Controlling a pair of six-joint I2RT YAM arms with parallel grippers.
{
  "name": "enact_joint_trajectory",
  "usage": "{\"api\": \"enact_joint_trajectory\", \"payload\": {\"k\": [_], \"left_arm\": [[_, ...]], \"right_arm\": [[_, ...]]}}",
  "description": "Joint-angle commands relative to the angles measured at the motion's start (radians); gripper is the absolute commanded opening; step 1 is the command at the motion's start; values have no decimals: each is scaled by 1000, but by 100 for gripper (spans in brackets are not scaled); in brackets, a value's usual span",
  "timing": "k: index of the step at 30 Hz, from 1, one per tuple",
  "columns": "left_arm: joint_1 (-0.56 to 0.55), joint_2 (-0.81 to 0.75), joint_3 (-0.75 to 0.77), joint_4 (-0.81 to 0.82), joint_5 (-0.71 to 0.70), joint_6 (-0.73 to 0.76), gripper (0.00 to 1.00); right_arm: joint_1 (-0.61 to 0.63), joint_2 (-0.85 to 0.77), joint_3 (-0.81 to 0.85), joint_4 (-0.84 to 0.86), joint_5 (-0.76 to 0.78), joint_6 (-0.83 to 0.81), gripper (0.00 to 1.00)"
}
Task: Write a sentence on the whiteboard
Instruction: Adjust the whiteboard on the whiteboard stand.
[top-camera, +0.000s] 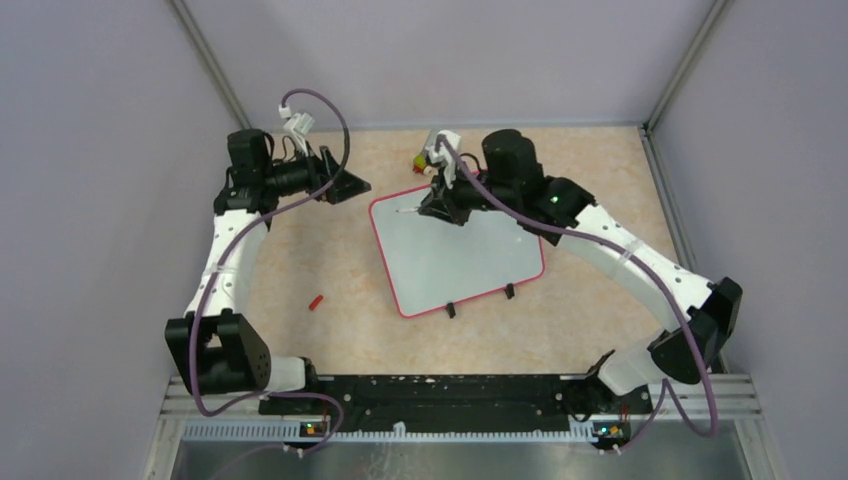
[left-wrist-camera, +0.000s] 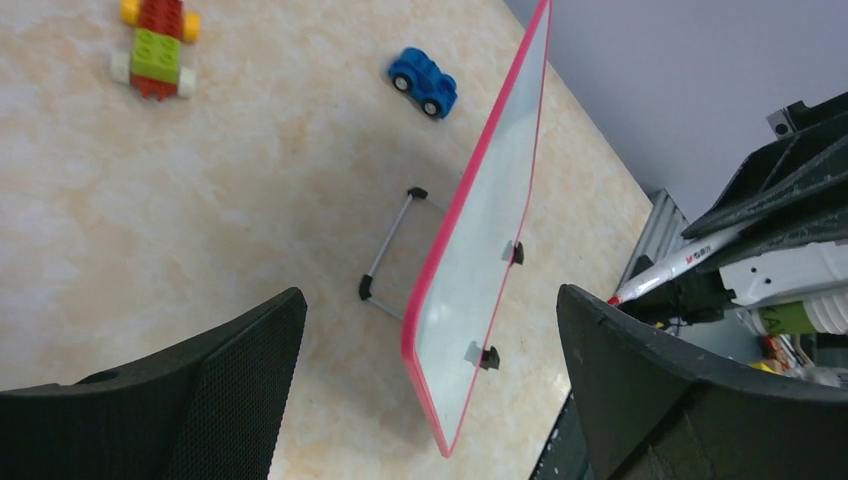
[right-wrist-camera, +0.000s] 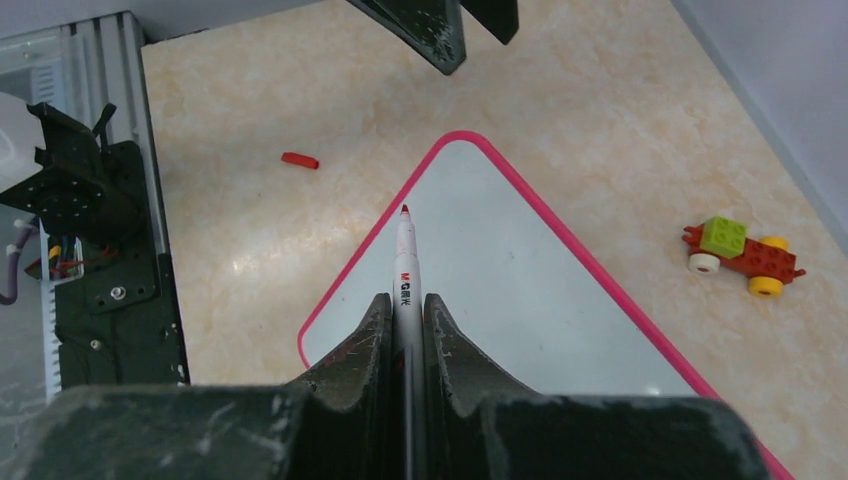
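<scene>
The whiteboard (top-camera: 455, 258), white with a pink-red rim and two black clips on its near edge, lies mid-table, propped at a tilt on a wire stand (left-wrist-camera: 388, 255). Its face (right-wrist-camera: 500, 300) looks blank white; the sentence is out of view. My right gripper (right-wrist-camera: 407, 300) is shut on a white marker (right-wrist-camera: 405, 262), whose red tip (right-wrist-camera: 404, 210) points at the board's far left corner (top-camera: 400, 212); whether it touches I cannot tell. My left gripper (top-camera: 350, 185) hangs open just left of that corner, nothing between its fingers (left-wrist-camera: 215, 390), the board (left-wrist-camera: 480, 250) edge-on beyond them.
The marker's red cap (top-camera: 316, 300) lies on the table left of the board. A brick-built toy car (right-wrist-camera: 742, 250) sits behind the board near the back wall, and a small blue toy car (left-wrist-camera: 423, 82) sits just right of the board's far right corner. Grey walls close in on three sides.
</scene>
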Motion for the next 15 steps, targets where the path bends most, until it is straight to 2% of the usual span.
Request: {"api": "enact_joint_trajectory", "payload": {"k": [1, 4, 8, 15], "left_arm": [[-1, -29, -69, 32, 94, 6, 98], [-2, -21, -99, 60, 107, -27, 86], [-20, -8, -145, 96, 72, -52, 74], [-108, 31, -137, 73, 37, -30, 51]], "right_arm": [[105, 15, 2, 72, 171, -27, 0], [149, 13, -43, 116, 271, -41, 0], [159, 7, -66, 124, 258, -25, 0], [162, -20, -82, 102, 262, -39, 0]]}}
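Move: The whiteboard's upper left corner, raised on its stand, lies about 6 cm back, 4 cm to the right and 6 cm below the wide-open left hand; the board's middle is some 15 cm back, 21 cm right and 16 cm down, and the toy blocks about 5 cm ahead, 14 cm right on the table. From the right hand, already holding the marker, the board's middle is roughly 7 cm back, 7 cm right, 18 cm below; that corner is 11 cm left, 1 cm ahead, 9 cm below. The whiteboard's upper left corner comes between the left fingers as that hand sinks about 5 cm, easing back and to the right and tipping some 10 degrees further down, while the fingers narrow from wide open to roughly half. Meanwhile the right hand keeps its grip on the marker, swinging some 3 cm left as it starts down, then sinking on to about 4 cm lower, towards the board. ##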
